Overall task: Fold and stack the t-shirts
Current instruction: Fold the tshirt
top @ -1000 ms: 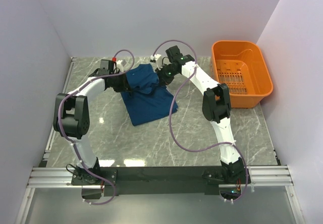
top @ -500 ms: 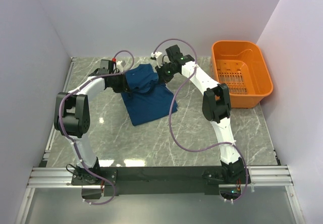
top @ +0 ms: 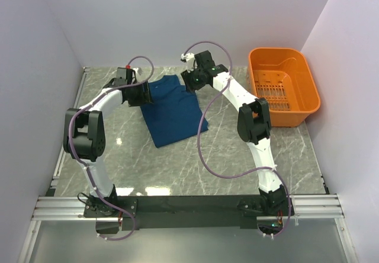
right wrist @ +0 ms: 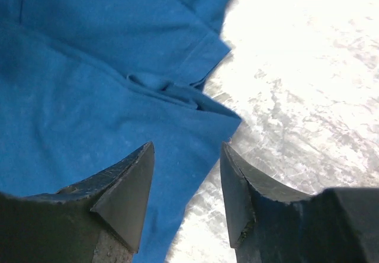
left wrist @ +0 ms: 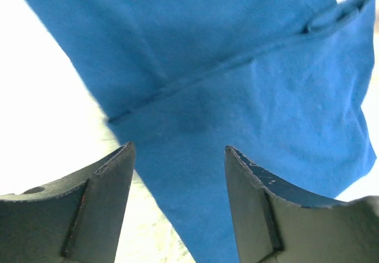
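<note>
A dark blue t-shirt (top: pixel 172 112) lies folded flat on the marble table, its far edge between the two arms. My left gripper (top: pixel 144 92) hovers at the shirt's far left corner, open, with nothing between its fingers; the left wrist view shows the t-shirt (left wrist: pixel 237 85) lying under the left gripper (left wrist: pixel 177 150). My right gripper (top: pixel 190 85) is at the far right corner, also open and empty. Through the right wrist view, the t-shirt (right wrist: pixel 89 97) has a folded sleeve hem beneath the right gripper (right wrist: pixel 186 147).
An orange plastic basket (top: pixel 285 85) stands at the back right, beside the right arm. White walls close in the table on three sides. Bare marble (top: pixel 177 168) lies between the shirt and the arm bases.
Both grippers have opened and let go of the shirt's far edge. The raised fold has dropped flat, and both grippers have drawn slightly apart and back.
</note>
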Available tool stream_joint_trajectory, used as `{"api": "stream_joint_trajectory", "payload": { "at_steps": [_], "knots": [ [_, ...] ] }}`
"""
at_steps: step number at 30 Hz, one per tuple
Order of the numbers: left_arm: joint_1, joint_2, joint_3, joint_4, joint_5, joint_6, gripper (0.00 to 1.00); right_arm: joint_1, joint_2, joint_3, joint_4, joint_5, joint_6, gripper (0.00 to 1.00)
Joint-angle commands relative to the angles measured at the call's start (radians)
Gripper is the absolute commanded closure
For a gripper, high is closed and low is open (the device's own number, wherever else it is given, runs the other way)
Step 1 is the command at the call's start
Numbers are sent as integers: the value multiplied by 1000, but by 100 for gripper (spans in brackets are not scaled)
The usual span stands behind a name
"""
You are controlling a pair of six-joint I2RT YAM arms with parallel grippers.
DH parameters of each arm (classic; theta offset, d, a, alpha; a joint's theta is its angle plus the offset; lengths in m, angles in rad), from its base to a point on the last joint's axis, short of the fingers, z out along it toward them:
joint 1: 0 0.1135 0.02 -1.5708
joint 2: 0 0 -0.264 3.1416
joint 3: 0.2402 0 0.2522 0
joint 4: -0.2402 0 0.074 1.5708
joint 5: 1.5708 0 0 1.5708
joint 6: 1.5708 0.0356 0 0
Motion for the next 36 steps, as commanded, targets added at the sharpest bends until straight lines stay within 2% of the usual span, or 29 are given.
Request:
{"api": "stream_joint_trajectory", "payload": {
  "at_steps": [1, 3, 4, 6, 7, 8, 11, 16, 21, 27, 36],
  "knots": [
    [8, -96, 66, 45, -107, -24, 33, -11, -71, -19, 77, 54, 70, 44],
    [8, -113, 74, 34, -142, -16, 32, -25, -105, -44, 76, 14, 63, 44],
    [8, -136, 68, 31, -152, -11, 32, -41, -114, -65, 56, -55, 54, 44],
    [8, -188, 33, 31, -166, -7, 32, -66, -137, -73, -11, -225, -47, 44],
    [6, -251, -30, 36, -132, -25, 33, -99, -161, -119, -129, -399, -146, 45],
    [6, -251, -31, 39, -132, -25, 33, -100, -162, -119, -130, -400, -160, 45],
    [3, -374, -176, 66, -58, -115, 35, -111, -243, -262, -121, -413, -189, 46],
    [-26, -549, -498, 192, 58, -280, 38, -124, -341, -501, -49, -417, -143, 46],
    [-113, -679, -691, 277, 55, -427, 38, -138, -384, -647, -7, -442, -100, 45],
    [-192, -686, -802, 355, 12, -530, 38, -138, -355, -688, -12, -447, -66, 43],
    [-223, -594, -791, 422, -15, -541, 39, -138, -335, -710, -1, -445, -45, 42]
  ]
}}
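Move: The folded t-shirt lies under me. Its near left corner is about 20 cm back from my left hand, 5 cm to the right and some 4 cm below; the shirt's middle is 4 cm back and 10 cm right of that hand. From my right hand, the near right corner is about 17 cm back, 7 cm right and 7 cm below; the shirt's middle is 9 cm back and 6 cm left, the far sleeve 3 cm ahead and 6 cm left. I take both open, empty hands back to the shirt's near edge. My left hand first lifts about 8 cm, then swings back some 18 cm and down to the near left corner, easing right and tilting its fingers to the right. My right hand travels back about 16 cm, right 7 and down 5 to the near right corner, tipping its fingers steeper. ##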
